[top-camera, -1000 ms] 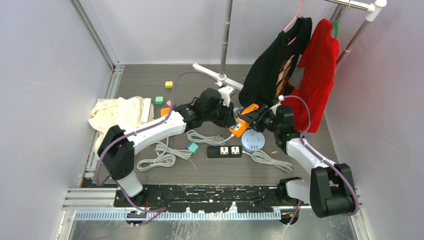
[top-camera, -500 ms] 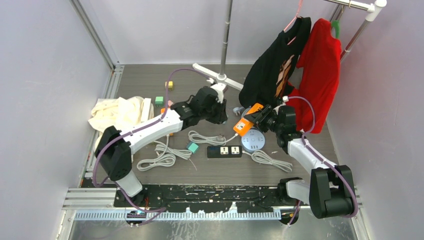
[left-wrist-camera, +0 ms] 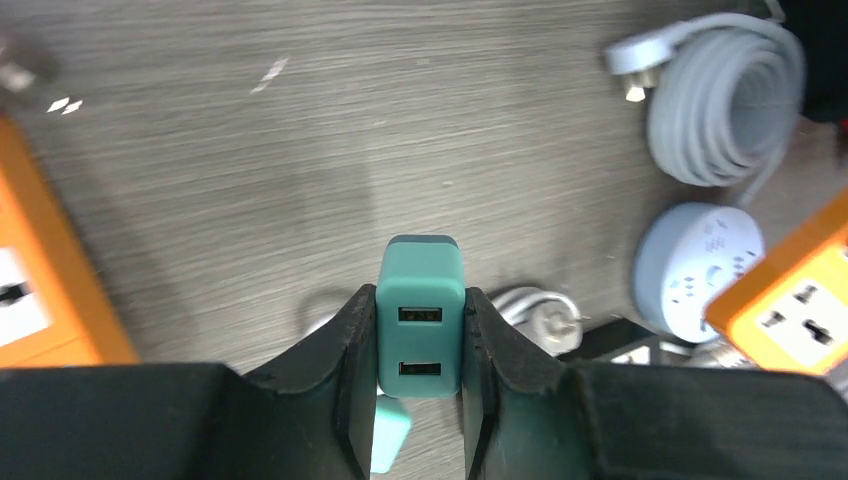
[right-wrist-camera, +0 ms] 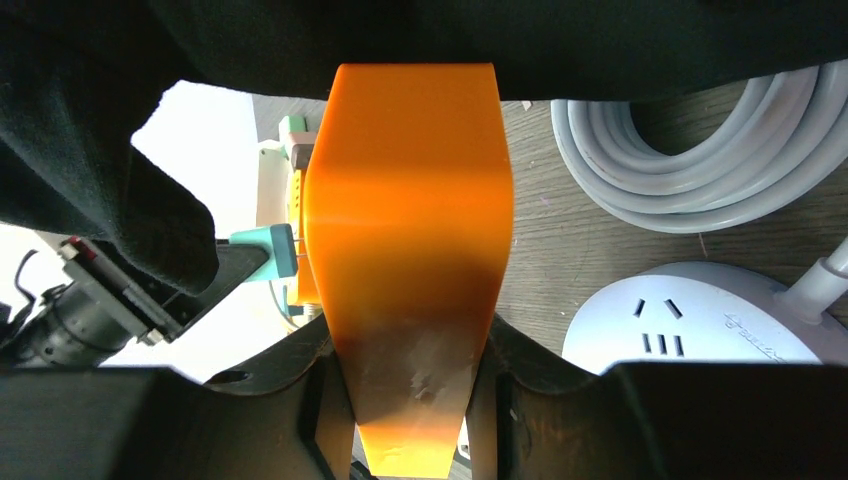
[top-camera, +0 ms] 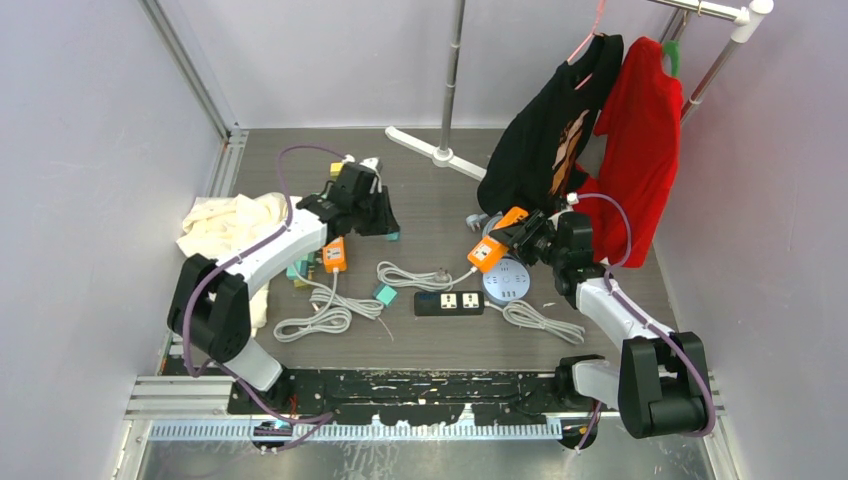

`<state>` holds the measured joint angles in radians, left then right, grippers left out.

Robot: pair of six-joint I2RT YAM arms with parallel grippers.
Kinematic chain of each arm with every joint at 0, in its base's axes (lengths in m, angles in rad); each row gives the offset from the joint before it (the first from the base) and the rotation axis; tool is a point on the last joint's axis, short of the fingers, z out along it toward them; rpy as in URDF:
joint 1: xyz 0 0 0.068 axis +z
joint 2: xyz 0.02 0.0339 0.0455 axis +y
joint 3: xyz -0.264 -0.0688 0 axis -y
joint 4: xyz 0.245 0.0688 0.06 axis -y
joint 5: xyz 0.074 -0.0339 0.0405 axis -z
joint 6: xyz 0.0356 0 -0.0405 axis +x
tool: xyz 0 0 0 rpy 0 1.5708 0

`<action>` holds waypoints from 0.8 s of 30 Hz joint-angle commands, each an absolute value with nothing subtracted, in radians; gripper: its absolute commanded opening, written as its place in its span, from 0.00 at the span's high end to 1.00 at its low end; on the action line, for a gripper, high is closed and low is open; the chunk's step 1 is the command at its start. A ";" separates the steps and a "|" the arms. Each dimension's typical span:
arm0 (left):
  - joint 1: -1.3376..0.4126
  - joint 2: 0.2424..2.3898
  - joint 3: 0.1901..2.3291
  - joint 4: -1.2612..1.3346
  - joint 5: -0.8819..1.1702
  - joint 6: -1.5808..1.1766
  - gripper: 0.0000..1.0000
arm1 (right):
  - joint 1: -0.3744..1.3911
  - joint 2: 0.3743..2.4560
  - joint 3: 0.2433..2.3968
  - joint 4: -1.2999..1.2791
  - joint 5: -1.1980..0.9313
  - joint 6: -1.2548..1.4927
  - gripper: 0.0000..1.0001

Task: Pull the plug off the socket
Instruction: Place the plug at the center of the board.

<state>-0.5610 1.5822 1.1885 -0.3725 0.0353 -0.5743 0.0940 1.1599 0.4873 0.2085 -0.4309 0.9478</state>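
Note:
My left gripper (left-wrist-camera: 420, 300) is shut on a teal two-port USB plug (left-wrist-camera: 421, 265), held above the wood-grain table. In the top view the left gripper (top-camera: 380, 218) and the plug (top-camera: 393, 237) sit left of centre, well apart from the orange socket (top-camera: 487, 252). That socket is lifted off the table, and my right gripper (top-camera: 508, 240) is shut on it. The right wrist view shows the orange socket (right-wrist-camera: 410, 200) clamped between the right gripper's (right-wrist-camera: 410, 340) fingers. The teal plug (right-wrist-camera: 262, 250) shows in the distance to its left, free of the socket.
On the table lie a second orange socket (top-camera: 334, 254), a black power strip (top-camera: 449, 302), a round white power strip (top-camera: 506, 280), grey cable coils (top-camera: 318, 315) (top-camera: 540, 318), a loose teal plug (top-camera: 385, 294) and a cream cloth (top-camera: 232, 228). Black (top-camera: 545, 130) and red shirts (top-camera: 635, 140) hang at back right.
The left arm has swung left, away from the orange socket, carrying the teal plug with it. The right gripper has kept the socket almost still.

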 commanded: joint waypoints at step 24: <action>-0.405 1.788 1.314 -0.624 -0.200 -0.466 0.69 | 0.080 1.136 0.491 0.267 -0.428 0.949 0.99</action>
<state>-0.4129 1.7973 1.2896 -0.6399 -0.1772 -0.4801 0.0872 1.1599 0.4805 0.2085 -0.4305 0.9482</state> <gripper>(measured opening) 0.307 0.420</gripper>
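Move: The left hand, with the teal plug already in its fingers, is bound for bare board beside the loose orange strip: about 10 cm to its left, 2 cm ahead and 9 cm below. That strip's middle is some 16 cm left and 3 cm ahead; another teal plug lies about 9 cm back and 3 cm left, a white cable coil 5 cm back and 4 cm right. From the right hand the spot is roughly 37 cm left, about level forward, 9 cm below. Leftward and down, the left hand carries the teal plug over the bare board, about 10 cm across and 8 cm lower, in beside the right-hand edge of the loose orange strip. The wrist swings some 25 degrees on the way so the fingers point steeply down; the descent ends before the last small creep left and forward. The fingers keep their pinch on the plug. ##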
